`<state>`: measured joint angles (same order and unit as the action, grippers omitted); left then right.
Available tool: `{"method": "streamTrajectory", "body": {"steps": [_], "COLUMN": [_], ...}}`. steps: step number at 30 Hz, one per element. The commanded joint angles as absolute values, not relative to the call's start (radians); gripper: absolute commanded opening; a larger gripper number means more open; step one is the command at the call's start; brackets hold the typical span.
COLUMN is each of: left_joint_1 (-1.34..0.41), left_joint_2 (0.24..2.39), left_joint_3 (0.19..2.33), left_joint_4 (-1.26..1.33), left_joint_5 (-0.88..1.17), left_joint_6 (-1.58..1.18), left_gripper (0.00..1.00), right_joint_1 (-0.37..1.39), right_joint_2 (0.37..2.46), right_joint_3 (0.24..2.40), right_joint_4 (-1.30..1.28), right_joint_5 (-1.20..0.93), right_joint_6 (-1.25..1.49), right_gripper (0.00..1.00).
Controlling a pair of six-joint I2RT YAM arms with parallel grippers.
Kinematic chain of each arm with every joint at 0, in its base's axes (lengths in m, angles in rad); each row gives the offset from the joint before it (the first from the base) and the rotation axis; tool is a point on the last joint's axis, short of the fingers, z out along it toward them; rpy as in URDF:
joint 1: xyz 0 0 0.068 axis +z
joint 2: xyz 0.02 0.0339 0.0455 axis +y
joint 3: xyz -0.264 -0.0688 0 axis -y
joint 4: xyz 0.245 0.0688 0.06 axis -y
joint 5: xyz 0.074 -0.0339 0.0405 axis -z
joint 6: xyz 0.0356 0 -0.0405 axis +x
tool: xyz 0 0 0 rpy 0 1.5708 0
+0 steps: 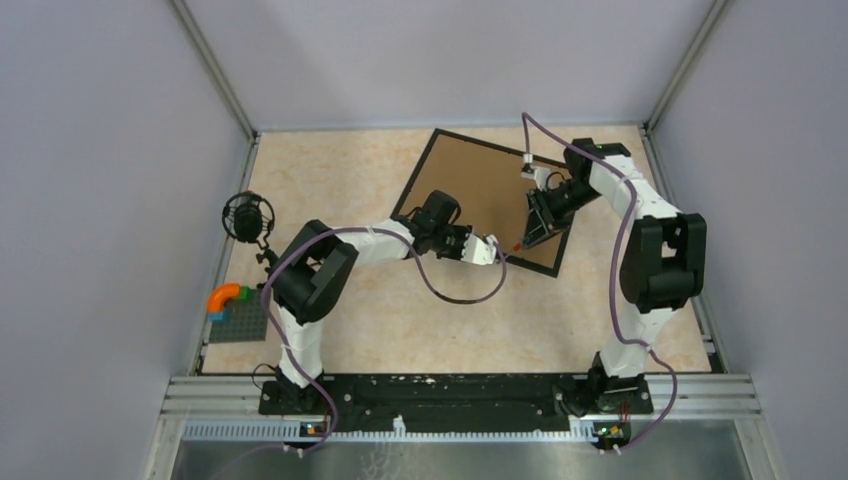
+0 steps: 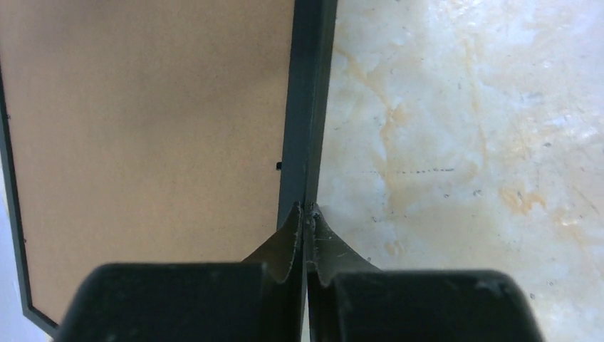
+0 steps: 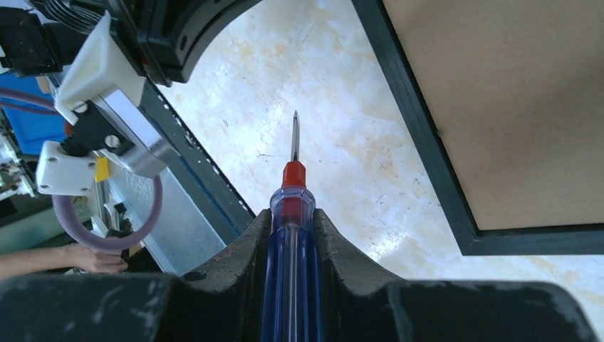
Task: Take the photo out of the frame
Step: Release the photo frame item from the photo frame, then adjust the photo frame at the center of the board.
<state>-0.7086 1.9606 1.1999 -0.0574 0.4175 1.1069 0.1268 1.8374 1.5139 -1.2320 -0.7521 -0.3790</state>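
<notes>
The frame (image 1: 480, 180) lies face down at the back of the table, its brown board back up inside a thin black rim (image 2: 306, 107). The photo is hidden under that back. My left gripper (image 1: 493, 252) sits at the frame's near edge; in the left wrist view its jaws (image 2: 308, 210) are shut, tips together right on the black rim. My right gripper (image 1: 530, 232) hovers over the frame's right part, shut on a screwdriver (image 3: 290, 271) with a clear blue handle and red collar. Its metal tip (image 3: 295, 135) points at bare table beside the frame's corner (image 3: 470, 242).
A grey building plate (image 1: 237, 322) with orange, green and blue pieces lies at the left edge. A black round device (image 1: 247, 217) stands behind it. The left arm's body (image 3: 107, 71) and a person's hand (image 3: 85, 258) show in the right wrist view.
</notes>
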Motion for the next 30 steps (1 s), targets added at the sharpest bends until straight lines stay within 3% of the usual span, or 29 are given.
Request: {"method": "streamTrajectory", "body": {"steps": [1,6,10,16,21,30], "left_joint_1": [-0.733,-0.823,-0.803,-0.606,-0.467,-0.399], "left_joint_2": [1.990,2.004,1.955,1.970,2.081,2.213], "left_joint_3": [1.240,1.285,1.333,1.491,1.674,1.753], "left_joint_4": [-0.369,-0.488,-0.471,-0.565,-0.703,-0.856], "left_joint_5": [0.542,0.591,0.584,0.593,0.598,0.553], "left_joint_6": [1.140,1.108,0.993,1.027,1.108,1.329], "left_gripper": [0.01,0.03,0.24,0.48,0.57,0.58], "right_joint_1": [0.098,0.080,0.080,0.080,0.080,0.080], "right_joint_2": [1.796,1.816,1.830,1.828,1.808,1.805], "right_joint_3": [1.578,1.655,1.683,1.687,1.661,1.650], "right_joint_4": [-1.268,-1.294,-1.305,-1.276,-1.256,-1.253], "right_joint_5": [-0.787,-0.816,-0.820,-0.836,-0.847,-0.834], "right_joint_6": [-0.429,-0.434,-0.435,-0.403,-0.383,-0.372], "right_gripper": [0.00,0.00,0.00,0.00,0.00,0.00]}}
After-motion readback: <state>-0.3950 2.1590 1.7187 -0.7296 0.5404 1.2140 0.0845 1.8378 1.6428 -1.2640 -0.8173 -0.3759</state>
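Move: The frame's near-left corner lies about 7 cm ahead of the left hand, 15 cm to its left and 2 cm below; the shut fingertips are at the near rim. A black tab sits some 3 cm to the hand's right, level with it, and the near-right corner some 18 cm right and 6 cm back. From the right hand, the near-left corner is about 11 cm ahead, 27 cm left and 11 cm below. Left hand backs off 10 cm, then sweeps 20 cm forward-left to the corner, opening; right raises screwdriver 4 cm. ##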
